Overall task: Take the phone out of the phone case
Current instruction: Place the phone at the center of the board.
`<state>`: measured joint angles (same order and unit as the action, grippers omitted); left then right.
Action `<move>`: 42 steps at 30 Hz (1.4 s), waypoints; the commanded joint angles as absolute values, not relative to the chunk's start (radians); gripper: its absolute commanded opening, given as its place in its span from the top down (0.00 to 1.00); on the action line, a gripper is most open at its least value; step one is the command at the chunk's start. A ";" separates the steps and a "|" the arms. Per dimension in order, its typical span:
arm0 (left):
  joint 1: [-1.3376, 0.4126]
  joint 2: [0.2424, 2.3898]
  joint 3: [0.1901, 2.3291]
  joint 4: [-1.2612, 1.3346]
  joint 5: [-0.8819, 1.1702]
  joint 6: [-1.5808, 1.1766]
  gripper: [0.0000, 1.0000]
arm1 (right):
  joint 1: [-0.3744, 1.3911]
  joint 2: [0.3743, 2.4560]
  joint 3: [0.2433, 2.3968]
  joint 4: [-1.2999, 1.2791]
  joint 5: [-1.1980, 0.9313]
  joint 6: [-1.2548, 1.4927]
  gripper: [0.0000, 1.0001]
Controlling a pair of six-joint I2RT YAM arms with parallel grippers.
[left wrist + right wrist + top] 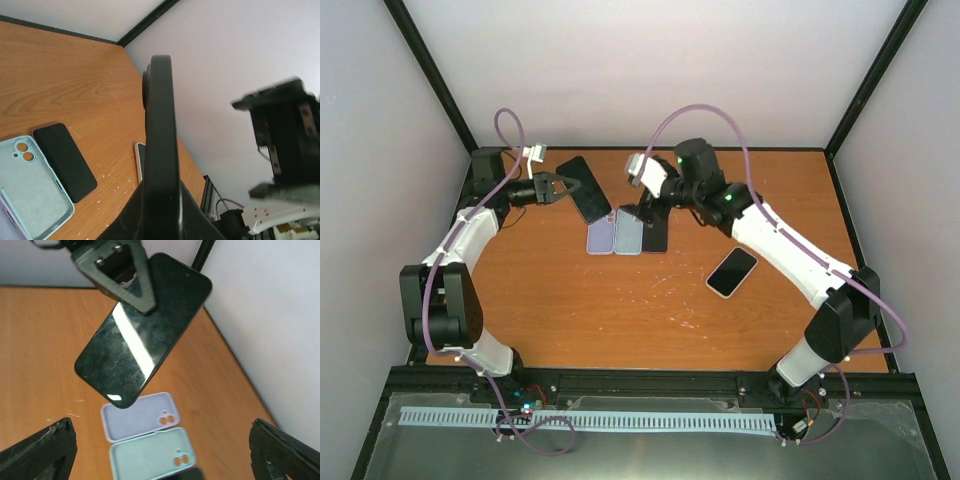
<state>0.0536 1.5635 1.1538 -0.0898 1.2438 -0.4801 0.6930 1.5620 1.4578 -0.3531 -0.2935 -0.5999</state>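
Observation:
My left gripper is shut on a black phone and holds it in the air above the back of the table, left of centre. In the left wrist view the phone stands edge-on between the fingers, with a camera bump near its top. The right wrist view shows its glossy screen, pinched at the top end by the left fingers. I cannot tell whether a phone case is on it. My right gripper is open and empty. It hangs just right of the held phone, above the cases on the table.
A lilac empty case, a light blue empty case and a black phone lie side by side mid-table. A white-rimmed phone lies to their right. Walls close in the table on three sides.

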 commanded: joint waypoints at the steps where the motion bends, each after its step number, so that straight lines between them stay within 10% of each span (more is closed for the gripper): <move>1: 0.016 1.530 1.211 -0.097 1.336 -0.261 0.99 | 0.588 1.641 1.549 -0.569 -0.650 -0.307 0.09; 23: -0.136 1.520 1.249 -0.056 1.444 -0.077 0.99 | 0.518 1.737 1.581 -0.498 -0.999 -0.075 0.36; 42: -0.169 1.574 1.297 -0.132 1.357 -0.067 0.84 | 0.505 1.730 1.548 -0.447 -1.021 0.004 0.97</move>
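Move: Between the left fingers, the phone hangs with its middle about 3 cm right of the left hand, 2 cm back and 2 cm below. From the open, empty right hand it lies some 10 cm left, 3 cm ahead and 4 cm down. On the board, roughly 27 cm below and 5 cm ahead of the right hand, lie the lilac case 7 cm left, the blue case straight ahead and the spare phone 8 cm right. Carrying the phone towards the right gripper, the left hand travels about 8 cm right, 6 cm back and 4 cm up, turning clockwise and keeping its grip. The right hand, after edging forward, draws back and slightly down about 3 cm; its wrist turns some 55 degrees to straddle the phone's free side, and its wide-open fingers close and pinch it. ##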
